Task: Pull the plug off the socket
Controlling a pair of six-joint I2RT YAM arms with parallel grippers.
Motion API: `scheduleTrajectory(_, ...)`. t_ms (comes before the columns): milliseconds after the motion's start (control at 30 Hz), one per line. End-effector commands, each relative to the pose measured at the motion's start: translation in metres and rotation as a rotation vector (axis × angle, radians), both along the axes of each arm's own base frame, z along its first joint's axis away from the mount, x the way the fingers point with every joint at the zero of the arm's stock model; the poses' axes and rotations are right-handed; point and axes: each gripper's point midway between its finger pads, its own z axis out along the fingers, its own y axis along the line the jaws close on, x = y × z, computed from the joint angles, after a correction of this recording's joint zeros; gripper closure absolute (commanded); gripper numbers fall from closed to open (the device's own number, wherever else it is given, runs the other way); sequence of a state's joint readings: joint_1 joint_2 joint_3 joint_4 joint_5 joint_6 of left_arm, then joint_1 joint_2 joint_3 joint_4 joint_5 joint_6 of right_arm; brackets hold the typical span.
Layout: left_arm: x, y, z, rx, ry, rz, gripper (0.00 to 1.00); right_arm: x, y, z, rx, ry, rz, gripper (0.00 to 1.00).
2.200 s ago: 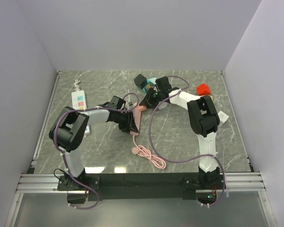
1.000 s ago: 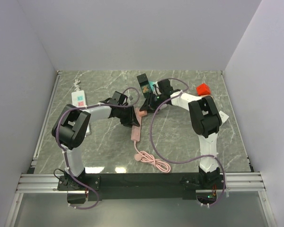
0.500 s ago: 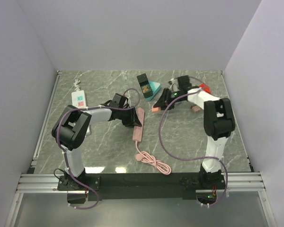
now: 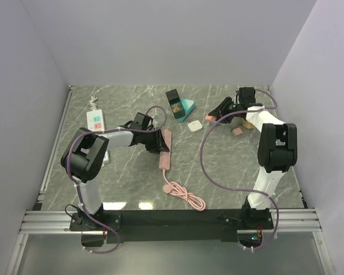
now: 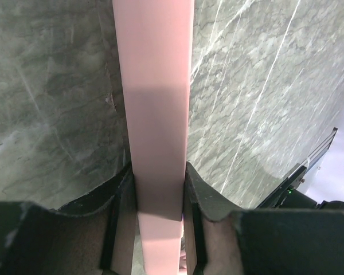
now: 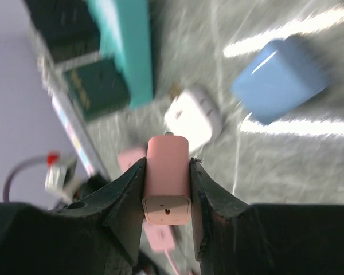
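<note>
The socket is a long pink power strip (image 4: pixel 166 150) lying on the marble table, its pink cord (image 4: pixel 186 195) coiled toward the front. My left gripper (image 4: pixel 159 141) is shut on the strip's middle; in the left wrist view the strip (image 5: pixel 156 114) runs straight up between the two pads. The pink plug (image 4: pixel 210 117) is off the strip and hangs above the table at the back right, apart from the strip, with my right gripper (image 4: pixel 214 116) shut on it. In the right wrist view the plug (image 6: pixel 167 177) sits squarely between the fingers (image 6: pixel 129 189).
A white power strip (image 4: pixel 96 120) lies at the left. A teal box (image 4: pixel 186 106) with a black device (image 4: pixel 174 105) stands at the back centre. A white adapter (image 4: pixel 195 126) and a small pink block (image 4: pixel 237 131) lie near the right arm. A blue adapter (image 6: pixel 281 78) shows in the right wrist view.
The right gripper has carried the pink plug away from the strip, toward the back right. The left gripper has stayed shut on the strip, which shifted slightly.
</note>
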State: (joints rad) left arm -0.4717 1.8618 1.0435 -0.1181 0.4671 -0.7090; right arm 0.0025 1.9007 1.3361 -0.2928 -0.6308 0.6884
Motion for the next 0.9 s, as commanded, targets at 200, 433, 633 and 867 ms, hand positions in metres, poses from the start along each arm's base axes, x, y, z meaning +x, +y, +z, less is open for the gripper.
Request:
scheduleTrajectory(200,0.003,0.009,0.010,0.051,-0.027,-0.001,0.99,0.067,-0.034,-0.018,-0.095,-0.001,-0.277,0.61)
scheduleTrajectory(433,0.002,0.009,0.017,0.036,-0.040,-0.002,0.99,0.067,-0.065,-0.009,-0.154,0.007,-0.364,0.17)
scheduleTrajectory(633,0.006,0.006,0.018,0.028,-0.037,-0.005,0.99,0.048,-0.075,0.053,-0.207,-0.131,-0.359,0.14)
scheduleTrajectory(867,0.014,-0.025,0.026,-0.100,-0.024,-0.037,0.99,0.013,-0.066,0.084,-0.197,-0.186,-0.303,0.14)
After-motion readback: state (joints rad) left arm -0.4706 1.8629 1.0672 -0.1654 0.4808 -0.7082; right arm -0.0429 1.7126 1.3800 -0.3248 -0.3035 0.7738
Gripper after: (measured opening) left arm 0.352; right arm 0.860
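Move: The right hand holds the pink plug; the bare table spot for it is about 5 cm ahead, 5 cm left and 8 cm below. The white plug is roughly 3 cm back and 8 cm left, the blue plug almost directly underneath, and the teal block 4 cm ahead and 11 cm left. From the left hand, gripping the pink socket, that spot is some 17 cm ahead and 16 cm right. Right hand reaches 6 cm forward-right and down, opens wide to release the pink plug, then rises 11 cm. ##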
